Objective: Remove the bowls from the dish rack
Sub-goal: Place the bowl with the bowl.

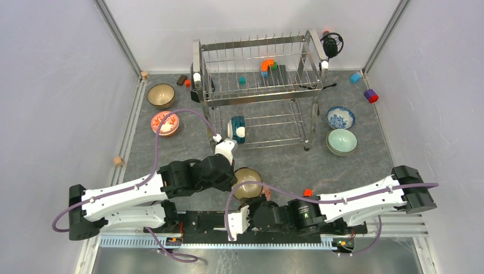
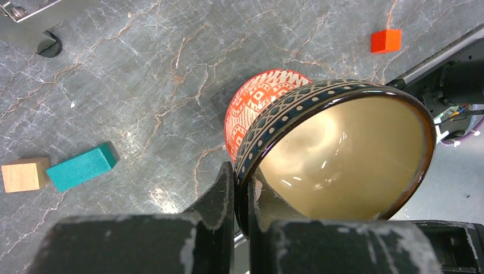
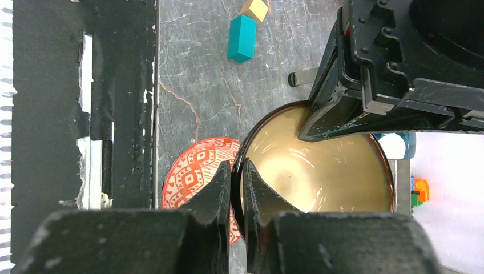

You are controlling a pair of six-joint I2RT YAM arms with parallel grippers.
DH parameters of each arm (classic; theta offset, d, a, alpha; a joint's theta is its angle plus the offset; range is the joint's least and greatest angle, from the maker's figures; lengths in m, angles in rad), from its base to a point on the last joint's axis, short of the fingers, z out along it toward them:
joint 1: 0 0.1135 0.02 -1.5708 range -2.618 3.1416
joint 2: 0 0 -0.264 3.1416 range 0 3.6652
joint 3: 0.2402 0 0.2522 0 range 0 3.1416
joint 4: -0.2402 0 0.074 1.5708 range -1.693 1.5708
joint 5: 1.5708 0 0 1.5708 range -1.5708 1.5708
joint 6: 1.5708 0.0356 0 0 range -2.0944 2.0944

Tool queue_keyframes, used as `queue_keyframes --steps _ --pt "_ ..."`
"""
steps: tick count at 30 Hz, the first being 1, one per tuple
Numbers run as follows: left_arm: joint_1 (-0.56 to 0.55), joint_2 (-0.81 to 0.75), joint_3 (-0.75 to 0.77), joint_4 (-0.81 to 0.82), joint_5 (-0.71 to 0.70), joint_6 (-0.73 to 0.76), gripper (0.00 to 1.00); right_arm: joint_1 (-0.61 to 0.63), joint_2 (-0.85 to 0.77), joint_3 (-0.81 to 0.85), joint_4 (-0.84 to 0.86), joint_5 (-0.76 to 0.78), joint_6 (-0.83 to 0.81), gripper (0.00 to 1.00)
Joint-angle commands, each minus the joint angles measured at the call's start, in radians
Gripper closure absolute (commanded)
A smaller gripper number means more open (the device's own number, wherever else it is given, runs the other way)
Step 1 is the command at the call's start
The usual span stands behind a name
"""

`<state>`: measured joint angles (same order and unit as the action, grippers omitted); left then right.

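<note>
One bowl (image 1: 248,182), cream inside with a dark dotted rim and a dark blue patterned outside (image 2: 259,100), hangs tilted just above the table in front of the dish rack (image 1: 259,85). My left gripper (image 2: 242,171) is shut on its rim, one finger inside and one outside. My right gripper (image 3: 237,166) is shut on the rim of the same bowl (image 3: 319,171) from the near side. Another bowl (image 1: 238,128), blue outside and white inside, stands on edge in the rack's lower tier.
On the table lie a brown-gold bowl (image 1: 161,95), a red-and-white bowl (image 1: 165,123), a blue-and-white bowl (image 1: 341,117) and a pale green bowl (image 1: 342,141). Small blocks are scattered: orange (image 2: 386,40), teal (image 2: 81,166), wooden (image 2: 23,174). A black microphone (image 1: 331,44) stands behind the rack.
</note>
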<state>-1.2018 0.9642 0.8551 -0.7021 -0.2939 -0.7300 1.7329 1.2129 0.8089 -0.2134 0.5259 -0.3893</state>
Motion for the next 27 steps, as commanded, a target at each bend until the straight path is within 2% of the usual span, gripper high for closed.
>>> queue_keyframes --steps 1,7,9,13,22,25,27 --pt "0.005 -0.013 0.004 -0.034 -0.044 0.020 0.98 0.007 -0.020 0.041 0.041 0.052 0.026 0.96" --pt "0.005 -0.052 -0.015 -0.030 -0.097 -0.002 0.98 0.008 -0.056 0.030 0.076 0.028 0.093 0.43" --pt "0.005 -0.067 -0.020 -0.035 -0.124 -0.013 0.98 0.007 -0.072 0.038 0.071 0.019 0.119 0.30" --pt "0.007 -0.101 -0.008 -0.091 -0.204 -0.025 0.98 0.008 -0.123 0.052 0.046 -0.003 0.168 0.12" --pt "0.009 -0.161 0.100 -0.470 -0.580 -0.126 0.98 0.008 -0.299 -0.059 0.061 0.009 0.191 0.10" --pt "0.025 -0.148 0.131 -0.550 -0.639 -0.155 0.98 0.008 -0.325 -0.097 0.078 0.013 0.200 0.10" --pt "0.053 -0.129 0.132 -0.519 -0.625 -0.114 0.98 0.007 -0.333 -0.117 0.090 0.016 0.206 0.10"
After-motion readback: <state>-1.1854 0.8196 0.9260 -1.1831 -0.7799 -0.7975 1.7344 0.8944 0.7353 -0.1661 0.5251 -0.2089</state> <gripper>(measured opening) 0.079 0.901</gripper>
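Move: Both hands hold the rim of one brown bowl at the start. The resting brown bowl it matches stands about 36 cm ahead of the left hand, 32 cm to its left and 13 cm lower; the red-patterned stack is some 24 cm ahead and 30 cm left, 12 cm down. A loose red bowl is about 4 cm back and 7 cm right of the left hand, 12 cm below. From the right hand, the held bowl's middle lies roughly 6 cm ahead and 2 cm left. Leftwards, after a slight dip, the left arm carries the held brown bowl away from the right hand and towards the resting brown bowl, gathering speed over about 14 cm, with a little forward and up. It keeps its pinch on the rim while the wrist turns some 30 degrees, partly counter-clockwise. The right fingers open wide, let go of the rim and rise about 7 cm, tilting towards level and easing right. ##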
